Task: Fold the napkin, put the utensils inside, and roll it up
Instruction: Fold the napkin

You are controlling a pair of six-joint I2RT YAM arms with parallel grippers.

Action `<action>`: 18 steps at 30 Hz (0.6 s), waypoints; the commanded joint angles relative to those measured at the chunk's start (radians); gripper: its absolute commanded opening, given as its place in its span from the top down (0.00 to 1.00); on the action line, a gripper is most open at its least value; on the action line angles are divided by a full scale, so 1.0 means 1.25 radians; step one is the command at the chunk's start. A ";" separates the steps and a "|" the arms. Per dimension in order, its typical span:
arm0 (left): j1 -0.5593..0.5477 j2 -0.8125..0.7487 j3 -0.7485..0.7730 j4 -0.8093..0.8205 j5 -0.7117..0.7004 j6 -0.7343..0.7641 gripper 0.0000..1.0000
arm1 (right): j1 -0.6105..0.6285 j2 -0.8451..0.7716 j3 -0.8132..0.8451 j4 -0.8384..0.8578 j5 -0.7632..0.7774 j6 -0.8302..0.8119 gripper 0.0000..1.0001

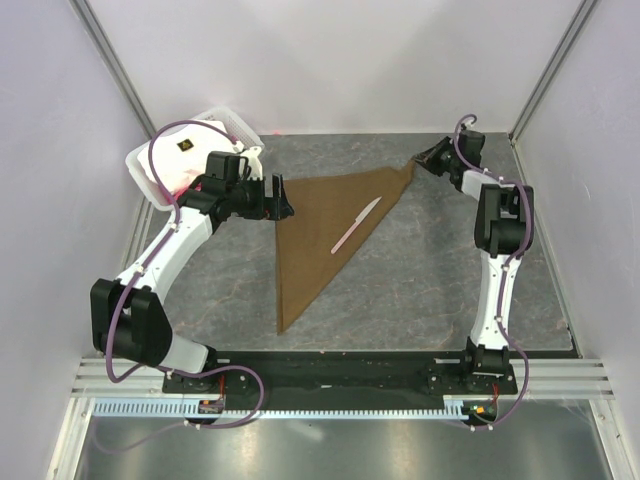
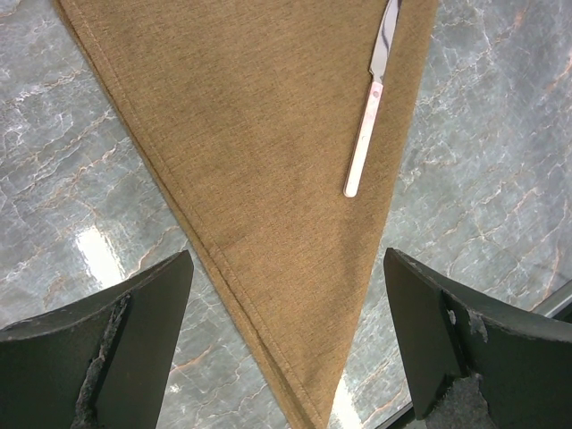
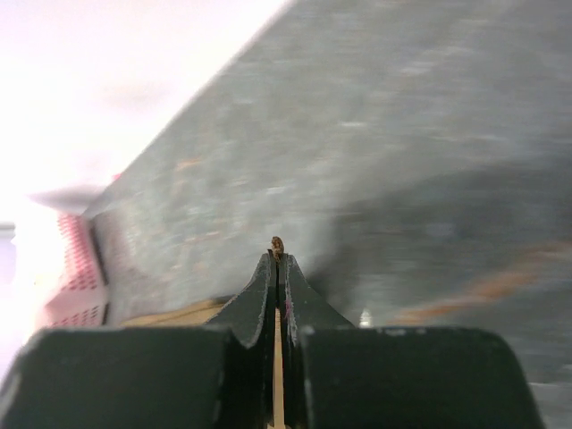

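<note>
The brown napkin (image 1: 318, 235) lies folded into a triangle on the grey table, one long point toward the arms. A slim utensil (image 1: 357, 224) with a pale pink handle rests on it near the right edge. My right gripper (image 1: 420, 160) is shut on the napkin's far right corner; a bit of brown cloth (image 3: 277, 242) pokes out past the right gripper's (image 3: 278, 257) closed tips. Over the napkin's left corner hovers my left gripper (image 1: 283, 197), open. In the left wrist view the napkin (image 2: 268, 161) and utensil (image 2: 366, 125) lie below the left gripper (image 2: 286, 257), whose jaws stand wide apart and hold nothing.
A white basket (image 1: 205, 135) with pink items stands tilted at the back left, just behind the left arm; its pink mesh side (image 3: 76, 277) shows in the right wrist view. White walls close in the table on three sides.
</note>
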 commanded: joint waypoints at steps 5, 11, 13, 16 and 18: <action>-0.003 -0.007 0.013 0.004 -0.009 0.031 0.05 | 0.061 -0.144 -0.007 0.034 -0.041 -0.058 1.00; -0.003 -0.011 0.016 0.003 -0.008 0.026 0.05 | 0.131 -0.207 -0.086 0.013 -0.047 -0.089 1.00; -0.003 -0.012 0.016 0.002 -0.005 0.025 0.05 | 0.149 -0.226 -0.132 0.019 -0.052 -0.091 1.00; -0.003 -0.015 0.014 0.000 -0.004 0.022 0.05 | 0.179 -0.263 -0.195 0.030 -0.063 -0.091 1.00; -0.003 -0.016 0.014 0.001 -0.003 0.021 0.05 | 0.201 -0.289 -0.239 0.034 -0.068 -0.091 1.00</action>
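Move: The knife lies on the folded napkin, its middle some 24 cm back and 19 cm to the left of the right hand, which already pinches the napkin's far right corner barely above the table. The napkin's middle is about 9 cm left of the knife and 3 cm farther out; its far left corner lies roughly 42 cm left and 4 cm back of the right hand. From the left hand, the knife is about 20 cm right, 4 cm ahead and 16 cm below. The napkin's far right corner, still pinched in the shut right fingers, is carried quickly some 13 cm left towards the knife. The hand first climbs about 9 cm, then draws back roughly 7 cm while starting to sink, turning some 15 degrees counter-clockwise, fingertips tilting up a little. ##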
